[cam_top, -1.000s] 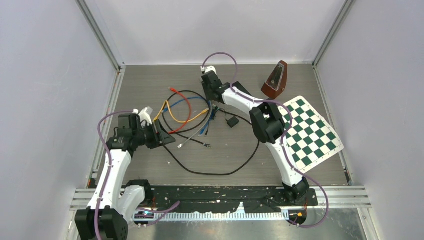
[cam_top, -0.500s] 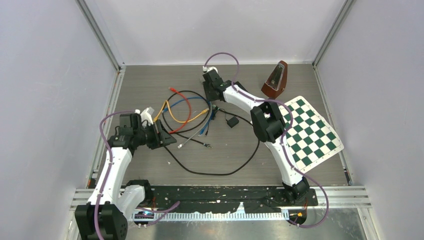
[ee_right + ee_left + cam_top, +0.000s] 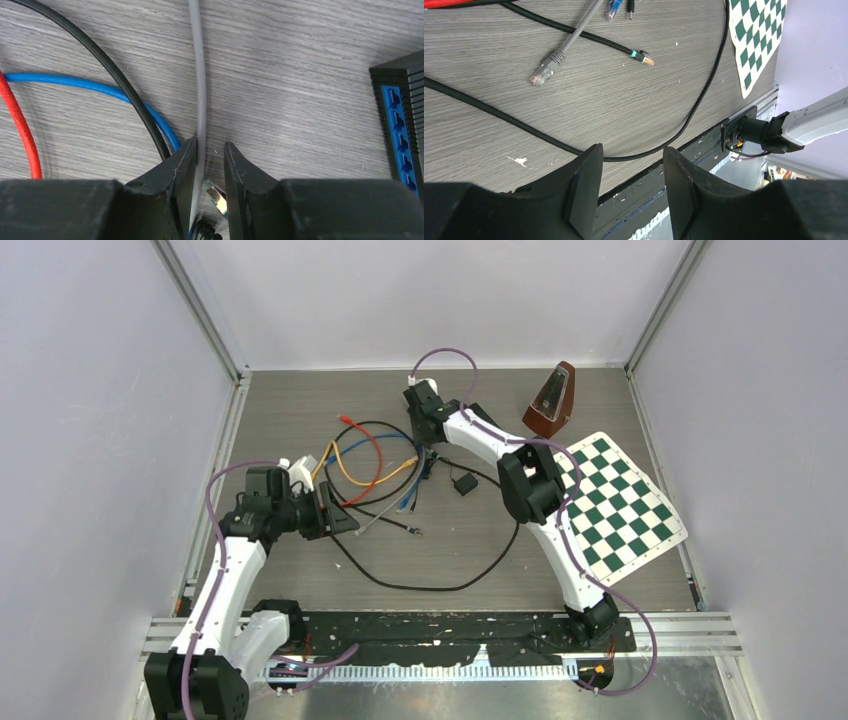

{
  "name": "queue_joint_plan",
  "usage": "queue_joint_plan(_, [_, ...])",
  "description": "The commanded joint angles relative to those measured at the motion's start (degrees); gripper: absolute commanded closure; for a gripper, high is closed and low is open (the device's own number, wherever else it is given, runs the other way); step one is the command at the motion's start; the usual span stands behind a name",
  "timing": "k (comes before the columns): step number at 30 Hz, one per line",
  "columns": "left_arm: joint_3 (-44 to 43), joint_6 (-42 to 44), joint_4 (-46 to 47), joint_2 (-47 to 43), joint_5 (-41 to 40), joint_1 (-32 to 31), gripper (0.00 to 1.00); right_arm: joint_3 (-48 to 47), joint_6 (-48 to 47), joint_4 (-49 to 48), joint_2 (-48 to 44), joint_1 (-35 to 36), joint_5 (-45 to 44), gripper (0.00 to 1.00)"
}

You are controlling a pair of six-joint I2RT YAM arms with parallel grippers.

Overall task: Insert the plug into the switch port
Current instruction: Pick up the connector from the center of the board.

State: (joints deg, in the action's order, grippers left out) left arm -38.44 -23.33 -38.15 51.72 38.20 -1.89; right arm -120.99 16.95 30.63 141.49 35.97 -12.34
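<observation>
A narrow gap still shows between the jaws of my right gripper [image 3: 210,145], low over the cable tangle [image 3: 375,465]. A grey cable [image 3: 196,75] runs along its left finger, and a small clear plug [image 3: 216,197] with a gold face lies between the fingers. The black switch [image 3: 400,125], with a row of blue ports, sits at the right edge of the right wrist view; seen from above it is mostly hidden behind the right arm. My left gripper [image 3: 631,150] is open and empty, raised over the table left of the tangle, also seen from above [image 3: 335,515].
Red [image 3: 372,455], orange [image 3: 350,472] and blue [image 3: 362,443] cables loop at the middle. A long black cable [image 3: 440,585] curves toward the front. A loose grey plug [image 3: 543,75] lies ahead of the left gripper. A metronome [image 3: 551,400] and chessboard mat [image 3: 615,505] sit right.
The right gripper's jaws have narrowed around the grey cable and plug. The left arm has shifted slightly right and toward the front, jaws unchanged.
</observation>
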Motion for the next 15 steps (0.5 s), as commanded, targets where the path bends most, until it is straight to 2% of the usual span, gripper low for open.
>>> queue_joint_plan(1, [-1.38,1.01,0.8,-0.92,1.18,-0.72,0.5,-2.92,0.61,2.68,0.63,0.61,-2.39,0.68])
queue_joint_plan(5, [-1.38,1.01,0.75,-1.19,1.07,-0.92,0.49,-4.0,-0.5,3.17,1.02,0.82,-2.81,0.75])
queue_joint_plan(10, [-1.39,0.89,0.71,-1.88,0.13,-0.99,0.48,-6.0,-5.7,0.98,0.19,0.59,-0.93,0.93])
queue_joint_plan(15, [-2.75,0.3,-0.17,-3.04,-1.65,-0.93,0.47,-2.95,-12.99,-5.6,-8.86,0.35,-2.76,0.95])
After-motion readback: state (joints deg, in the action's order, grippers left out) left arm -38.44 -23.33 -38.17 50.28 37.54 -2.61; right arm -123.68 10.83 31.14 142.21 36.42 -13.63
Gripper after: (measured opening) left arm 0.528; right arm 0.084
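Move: The grey cable runs between the right fingertips, practically at the hand point and about 1 cm below it. From this hand the black cable's plug is some 2 cm right and 3 cm back, and the black cable itself passes about 3 cm to the left, level with it. The switch stands roughly 14 cm right and 3 cm ahead. From the left hand, that stretch of grey cable is about 28 cm ahead, 15 cm right and 12 cm below. Close the right gripper from about a third open until it is nearly shut, keeping the hand almost in place low over the board so the fingertips pinch the grey cable just ahead of the black cable's plug. Once they have it, lift about 1 cm and carry it forward just under 1 cm. ##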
